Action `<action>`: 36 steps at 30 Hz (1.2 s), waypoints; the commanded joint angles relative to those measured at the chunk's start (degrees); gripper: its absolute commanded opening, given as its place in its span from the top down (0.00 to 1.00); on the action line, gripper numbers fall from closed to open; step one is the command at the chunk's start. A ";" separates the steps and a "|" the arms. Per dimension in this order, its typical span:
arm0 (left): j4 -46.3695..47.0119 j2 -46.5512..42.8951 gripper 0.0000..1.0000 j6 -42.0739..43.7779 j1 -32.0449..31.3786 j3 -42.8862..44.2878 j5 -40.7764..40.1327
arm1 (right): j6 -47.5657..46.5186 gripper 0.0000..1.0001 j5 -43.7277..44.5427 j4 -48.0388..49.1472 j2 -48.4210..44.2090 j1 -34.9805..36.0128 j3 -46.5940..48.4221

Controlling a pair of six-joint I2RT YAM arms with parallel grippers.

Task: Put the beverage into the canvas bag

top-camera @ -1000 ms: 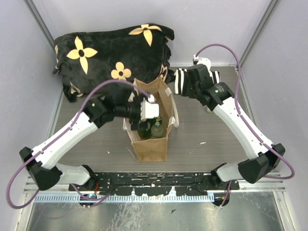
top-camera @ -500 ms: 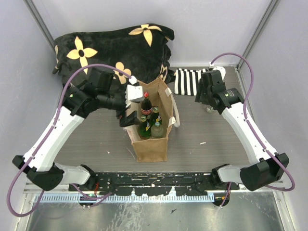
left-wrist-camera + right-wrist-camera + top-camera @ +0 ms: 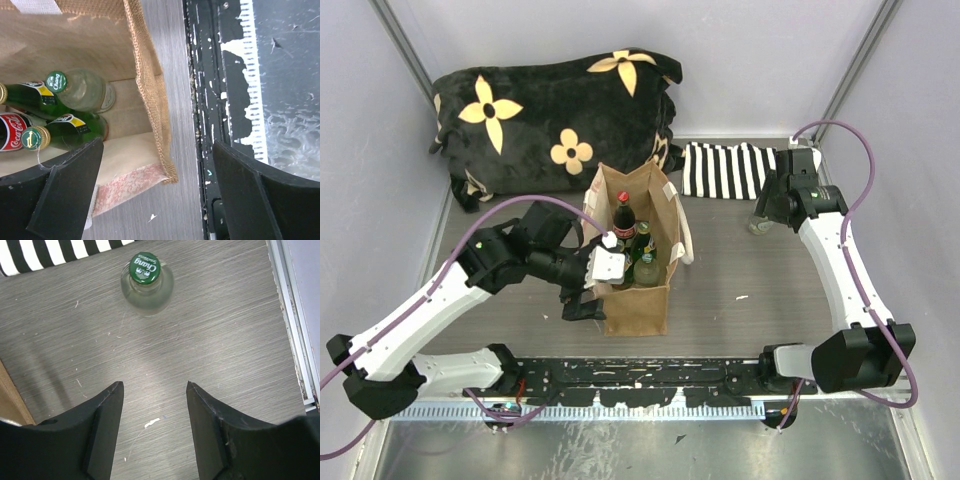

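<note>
The canvas bag stands open at mid-table. Inside it are a red-capped cola bottle and green bottles. From the left wrist view I look down into the canvas bag at a clear green-capped bottle, two green bottles and the cola bottle. My left gripper is open by the bag's near left corner, holding nothing. Another clear green-capped beverage bottle stands upright on the table. My right gripper hangs open above the table just short of it.
A black flowered blanket fills the back left. A black-and-white striped cloth lies right behind the loose bottle. The metal side rail runs close on its right, and the black base rail lies beside the bag.
The left gripper has left the cola bottle in the bag, drawn out and moved across to the bag's near left corner. The right arm has swung right, over the loose bottle.
</note>
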 commanded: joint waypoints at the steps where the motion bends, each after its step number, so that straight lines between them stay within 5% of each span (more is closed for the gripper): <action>1: 5.21 0.55 0.05 1.93 -1.12 -1.88 -2.53 | -1.77 0.41 -1.37 2.05 0.66 -1.85 2.56; 4: 7.42 0.24 0.14 1.68 -2.35 -3.84 -3.67 | -2.22 0.41 -1.39 2.29 1.05 -2.82 2.30; 17: 16.64 -6.66 0.95 10.08 -16.11 -15.13 -13.97 | -1.38 0.42 -2.11 5.45 4.70 -7.69 1.54; 27: 22.36 -8.55 0.99 22.61 -22.09 -22.76 -21.71 | -0.41 0.41 -3.82 8.07 5.81 -8.49 0.77; 36: 20.95 -8.94 1.00 24.20 -22.12 -22.87 -22.40 | -0.38 0.38 -8.84 4.58 10.95 -8.53 8.49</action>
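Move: The near-left corner of the canvas bag's rim lies about 3 cm right of the open left gripper, 1 cm back and 5 cm below. Inside the bag, the clear bottle's middle is some 11 cm ahead, 13 cm right and 17 cm below that gripper; the nearest green bottle stands about 5 cm left of it. From the right gripper, the last bottle is about 9 cm ahead, 1 cm right, 13 cm below; the striped cloth lies some 14 cm beyond it. Bring the left gripper down about 4 cm onto the bag's near-left rim corner, moving right and a little back as well, while shutting the wide-open fingers to pinch the burlap; then roll the wrist some 40 degrees clockwise, seen along the fingers. Meanwhile ease the right gripper rightward and down, then forward about 4 cm towards the last bottle, fingers staying part open. ##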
